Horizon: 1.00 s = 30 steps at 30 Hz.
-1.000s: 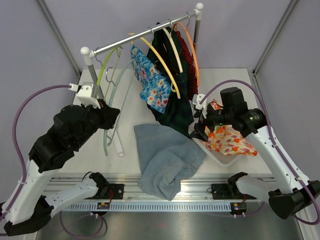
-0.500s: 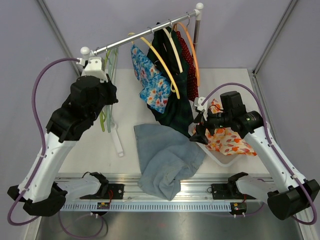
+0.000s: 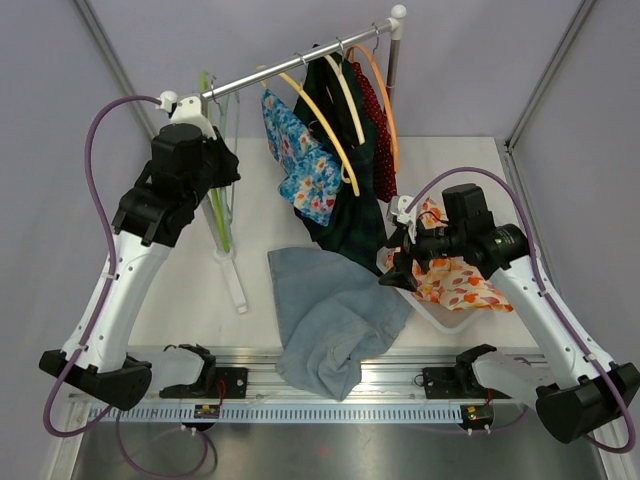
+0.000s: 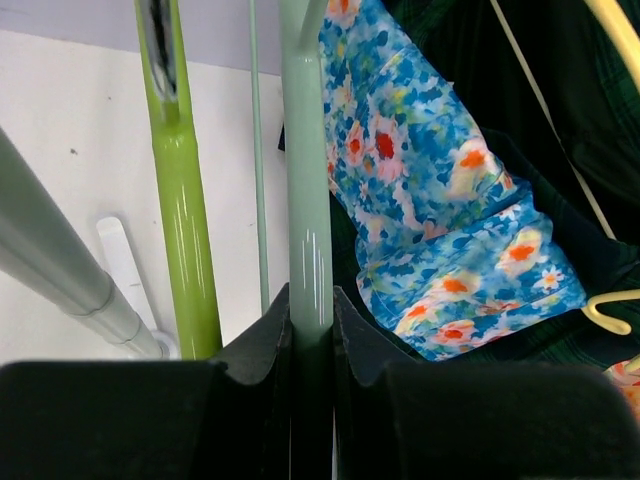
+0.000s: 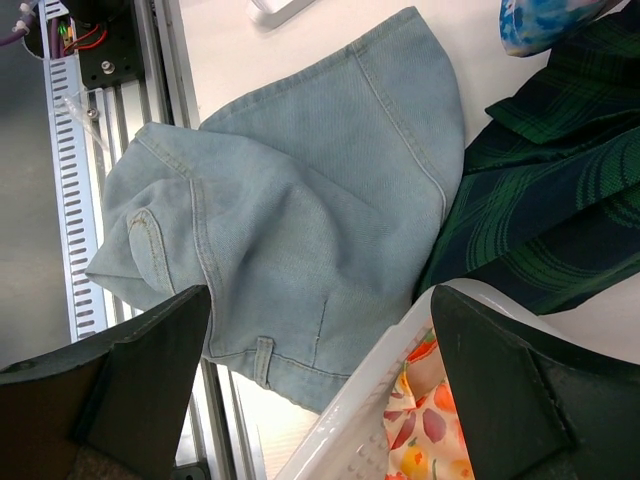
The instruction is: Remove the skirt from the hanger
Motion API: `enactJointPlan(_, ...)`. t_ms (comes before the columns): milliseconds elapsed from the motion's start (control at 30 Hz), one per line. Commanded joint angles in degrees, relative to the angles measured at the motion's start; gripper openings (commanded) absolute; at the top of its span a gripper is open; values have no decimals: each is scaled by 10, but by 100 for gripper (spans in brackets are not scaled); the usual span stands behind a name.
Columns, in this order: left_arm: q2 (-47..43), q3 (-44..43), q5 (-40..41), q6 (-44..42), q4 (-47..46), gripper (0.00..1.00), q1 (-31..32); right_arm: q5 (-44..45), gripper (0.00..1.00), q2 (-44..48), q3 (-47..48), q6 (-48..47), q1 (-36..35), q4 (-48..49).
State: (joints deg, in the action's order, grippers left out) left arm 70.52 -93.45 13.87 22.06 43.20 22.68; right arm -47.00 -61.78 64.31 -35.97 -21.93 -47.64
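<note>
A light-blue denim skirt [image 3: 335, 315] lies crumpled on the table, draping over the front edge; it also shows in the right wrist view [image 5: 300, 200]. My left gripper [image 3: 222, 170] is raised by the left end of the rail [image 3: 290, 70] and is shut on a pale green hanger [image 4: 305, 180], which stands upright between its fingers. A lime green hanger [image 4: 185, 220] hangs beside it. My right gripper [image 3: 400, 262] is open and empty, hovering over the skirt's right edge and the rim of a white tray [image 5: 370, 400].
A blue floral garment [image 3: 305, 165], a dark green plaid garment [image 3: 350, 220] and a red one hang on yellow, cream and orange hangers. The tray [image 3: 440, 318] holds an orange-patterned cloth [image 3: 460, 280]. The rack's white foot stands on the table.
My left arm has swung back to the rail's left end, carrying the pale green hanger with it. The right arm has barely moved.
</note>
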Motion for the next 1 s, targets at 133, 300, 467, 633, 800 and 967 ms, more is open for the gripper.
enactJointPlan(133,-9,11,-48,27,-50,0,-25,-20,99,15,0,-13,4,4)
enactJointPlan(300,-29,39,-60,33,-51,12,-25,-31,100,14,1,-33,5,-12)
enactJointPlan(467,-57,49,-73,42,-40,25,-25,-36,100,10,2,-38,4,-16)
enactJointPlan(633,-84,40,-100,46,-35,53,-25,-41,100,7,3,-53,5,-28)
enactJointPlan(800,-130,20,-126,26,-16,81,-25,-110,100,-6,5,-166,4,-115)
enactJointPlan(967,-199,39,-115,-29,14,99,-25,-165,99,-51,18,-351,-28,-233)
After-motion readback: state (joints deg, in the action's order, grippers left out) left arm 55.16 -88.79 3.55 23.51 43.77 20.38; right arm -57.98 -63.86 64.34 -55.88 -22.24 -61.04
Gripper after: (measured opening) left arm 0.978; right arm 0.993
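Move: The rack's rail, where the held grey-green hanger is to hang, is some 13 cm ahead of the left hand, 4 cm left and 9 cm above. The lime hanger is about 6 cm ahead and 5 cm left, at hand height; the blue floral skirt is 9 cm ahead, 15 cm right and 10 cm lower. From the right hand, the denim skirt's middle lies about 12 cm left, 1 cm back and 20 cm below; the white bin is 14 cm ahead, 20 cm right and 19 cm lower. Down by about 1 cm first, the left hand settles the pinched hanger onto the rail, then opens wide, lets go of it and backs off some 8 cm while rising, fingertips tilting slightly up. The right hand, wide open above the denim skirt's right side, mostly waits, then draws back about 4 cm, sinking a little and turning some 15 degrees counter-clockwise. ##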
